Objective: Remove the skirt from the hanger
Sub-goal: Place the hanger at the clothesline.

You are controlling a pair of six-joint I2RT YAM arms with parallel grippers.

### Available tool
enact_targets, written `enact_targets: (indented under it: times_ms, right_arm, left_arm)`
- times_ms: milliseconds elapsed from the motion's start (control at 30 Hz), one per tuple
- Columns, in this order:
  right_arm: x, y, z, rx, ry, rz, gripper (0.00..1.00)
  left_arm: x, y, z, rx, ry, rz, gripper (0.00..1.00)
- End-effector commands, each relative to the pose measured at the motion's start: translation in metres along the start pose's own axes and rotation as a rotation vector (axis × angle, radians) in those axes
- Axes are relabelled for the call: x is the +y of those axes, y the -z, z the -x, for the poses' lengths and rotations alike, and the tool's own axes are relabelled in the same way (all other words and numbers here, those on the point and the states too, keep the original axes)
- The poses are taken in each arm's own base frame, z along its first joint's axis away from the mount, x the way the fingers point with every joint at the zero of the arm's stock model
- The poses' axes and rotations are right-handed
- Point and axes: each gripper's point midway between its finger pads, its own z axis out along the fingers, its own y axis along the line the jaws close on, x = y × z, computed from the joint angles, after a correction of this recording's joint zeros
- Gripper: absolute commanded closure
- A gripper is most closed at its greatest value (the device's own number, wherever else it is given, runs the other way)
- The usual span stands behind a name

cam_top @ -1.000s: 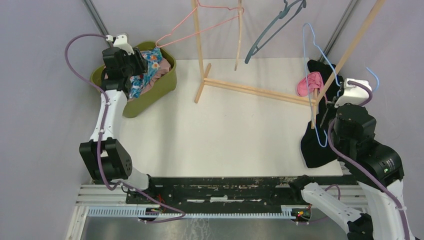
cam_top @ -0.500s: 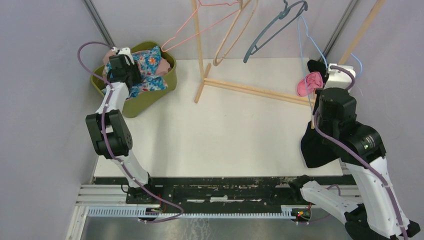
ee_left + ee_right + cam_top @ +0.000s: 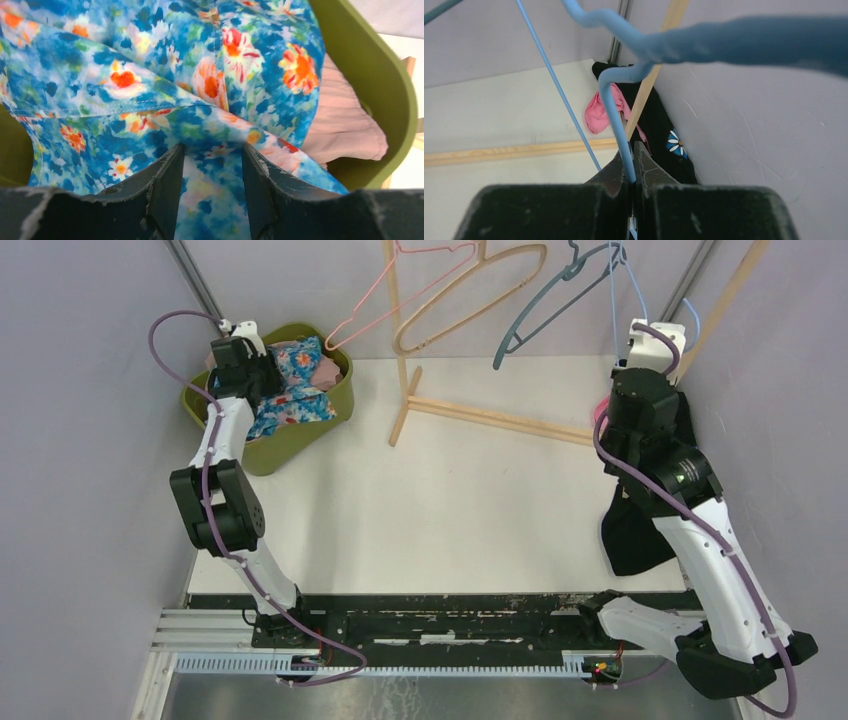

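The skirt (image 3: 298, 370), blue with orange and white flowers, lies bunched in the green basket (image 3: 300, 435). My left gripper (image 3: 262, 375) hovers right over it. In the left wrist view its jaws (image 3: 212, 147) stand apart, tips against the skirt (image 3: 150, 75), nothing clamped. My right gripper (image 3: 650, 340) is raised at the back right, shut on the thin light-blue hanger (image 3: 612, 300). The right wrist view shows the hanger wire (image 3: 616, 115) pinched between the fingers (image 3: 630, 150). No cloth hangs on that hanger.
A wooden rack (image 3: 500, 420) stands at the back with pink (image 3: 400, 290), tan (image 3: 470, 300) and grey-blue (image 3: 550, 295) hangers. A black garment (image 3: 635, 535) and a pink cloth (image 3: 596, 115) lie by the right wall. Pale pink fabric (image 3: 345, 125) sits in the basket.
My right arm has lifted the blue hanger up and toward the back of the rack. The left gripper shifted slightly over the basket. The tan hanger has swung round to face the camera more.
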Motion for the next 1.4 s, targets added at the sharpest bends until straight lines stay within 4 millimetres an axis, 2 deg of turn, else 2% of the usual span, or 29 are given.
enact_targets:
  times_ms: [0,167,333,467,800,900,1033,1233,1367]
  right_arm:
    - [-0.009,-0.01,0.038,-0.09,-0.138,-0.082,0.99]
    - [-0.011,-0.031,0.04,-0.084,-0.153,-0.136,0.99]
    - [-0.004,-0.049,0.025,-0.03,-0.143,-0.15,0.99]
    - [-0.01,-0.041,0.012,-0.001,-0.15,-0.148,0.99]
    - [-0.058,-0.004,-0.011,0.039,-0.133,-0.221,0.99]
    - [-0.064,-0.001,-0.012,0.04,-0.122,-0.234,0.99]
    - [-0.058,-0.007,-0.012,0.047,-0.102,-0.239,0.99]
    - [-0.035,-0.025,-0.019,0.079,-0.065,-0.229,0.99]
    - [-0.034,-0.031,-0.026,0.095,-0.036,-0.247,0.99]
  left_arm:
    - [-0.014,0.027,0.056,-0.134,0.018,-0.058,0.46]
    - [-0.013,0.02,0.044,-0.096,0.011,-0.056,0.46]
    - [-0.014,0.008,0.034,-0.067,0.016,-0.072,0.46]
    - [-0.011,0.0,0.028,-0.05,0.011,-0.065,0.47]
    - [-0.016,-0.003,0.022,-0.045,0.022,-0.092,0.47]
    - [-0.02,0.001,0.023,-0.052,0.035,-0.11,0.47]
    - [-0.024,0.004,0.023,-0.058,0.039,-0.129,0.47]
    - [-0.023,0.011,0.023,-0.055,0.022,-0.124,0.47]
    - [-0.026,0.014,0.025,-0.062,0.03,-0.137,0.47]
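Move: The clothesline's bar, where I want the hanger I hold in my right hand, runs about 10 cm ahead of that hand and roughly 10 cm above. The right post stands some 9 cm ahead and 5 cm to its right. The grey-blue hanger hangs about 13 cm to its left and 10 cm ahead, near its height. From my left hand, this stretch of the bar lies roughly 70 cm right, 13 cm back and 30 cm up. With my right fingers still shut on the light-blue hanger near its neck, I reach about 5 cm forward towards the bar, drifting right, then draw back some 7 cm and farther right. I finish by easing forward again and sinking about 3 cm, the wrist having turned clockwise by some 13 degrees. ##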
